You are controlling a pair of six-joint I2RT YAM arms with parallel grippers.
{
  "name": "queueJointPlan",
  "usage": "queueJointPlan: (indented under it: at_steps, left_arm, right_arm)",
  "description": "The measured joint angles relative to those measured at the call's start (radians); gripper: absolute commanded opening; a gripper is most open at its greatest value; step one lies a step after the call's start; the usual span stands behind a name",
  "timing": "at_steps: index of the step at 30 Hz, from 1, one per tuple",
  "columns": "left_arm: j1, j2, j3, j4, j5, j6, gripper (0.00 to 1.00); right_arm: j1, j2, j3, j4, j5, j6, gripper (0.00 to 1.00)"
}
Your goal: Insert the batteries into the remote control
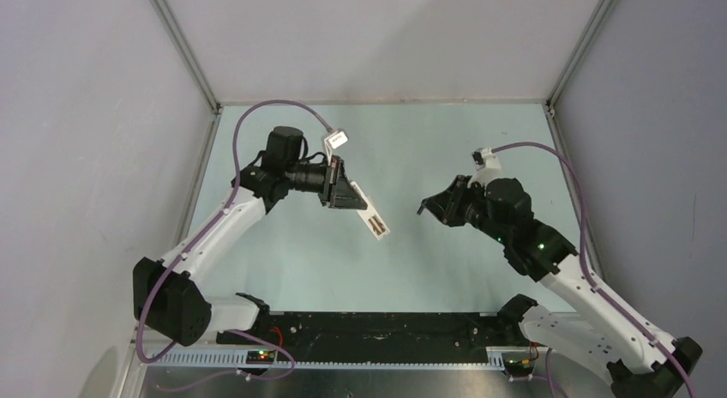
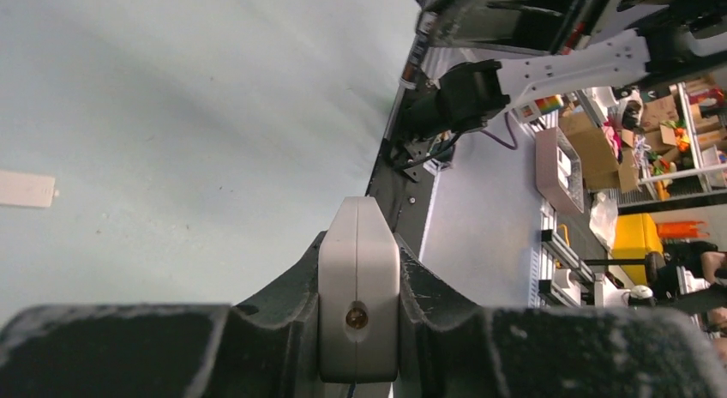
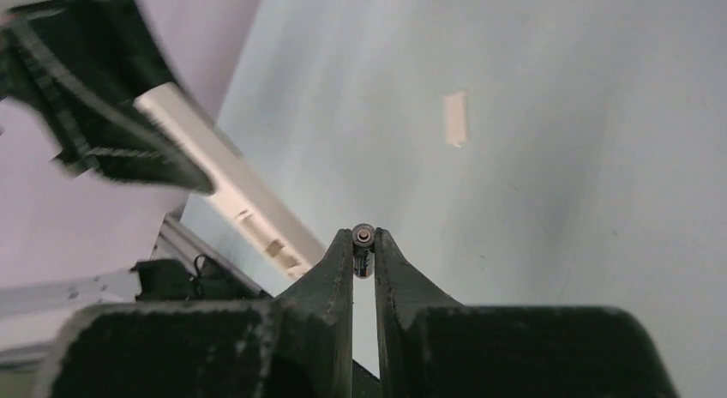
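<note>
My left gripper [image 1: 353, 198] holds the remote control [image 1: 374, 220] above the table, and the slim white bar sticks out toward the middle. In the left wrist view the remote control's [image 2: 358, 269] narrow end, with a small amber dot, is clamped between the black fingers of the left gripper [image 2: 358, 244]. My right gripper [image 1: 426, 209] hovers to the right of the remote, apart from it. The right wrist view shows the right gripper [image 3: 363, 245] shut on a small dark battery [image 3: 363, 236] at its fingertips, metal end facing the camera. The remote control [image 3: 231, 188] lies up and to the left there. No other battery shows.
A small flat white cover piece [image 3: 455, 118] lies on the pale green table [image 1: 446, 141]; it also appears at the left edge as the cover piece [image 2: 26, 189]. Grey enclosure walls stand on three sides. The black base rail [image 1: 377, 329] runs along the near edge.
</note>
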Motion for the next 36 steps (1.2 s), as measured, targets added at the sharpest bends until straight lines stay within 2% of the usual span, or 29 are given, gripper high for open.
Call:
queueJointPlan:
  at_steps: [5,12,21,36]
  left_arm:
    - [-0.002,0.016,0.039,0.001,0.053,0.000,0.00]
    - [-0.005,0.084,0.071,0.003,0.064,-0.047,0.00]
    - [-0.017,0.117,0.071,0.002,0.122,-0.151,0.00]
    - [-0.025,0.122,0.071,0.003,0.202,-0.146,0.00]
  right_arm:
    - [0.110,-0.035,0.064,0.017,-0.033,-0.095,0.00]
    - [0.264,0.063,0.173,0.011,-0.034,-0.245,0.00]
    - [0.314,0.175,0.256,-0.058,-0.032,-0.365,0.00]
    - [0.383,0.264,0.307,-0.128,0.014,-0.442,0.00]
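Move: The left hand holds the remote; its open battery compartment lies about 4 cm back and 4 cm to the right of that hand, nearly level with it. From the right hand, which already pinches a battery, the compartment is some 11 cm to the left and 4 cm back, at about the same height. The loose battery cover lies on the table roughly 12 cm ahead, 13 cm left and 24 cm below the right hand. The right hand carries its pinched battery left about 10 cm and back about 6 cm to the remote's open compartment, arching up some 6 cm before sinking about 3.5, while the wrist swings round some 30 degrees counter-clockwise and its left side dips. The left hand keeps its grip and brings the remote about 2 cm right, rolling its compartment end upward. ##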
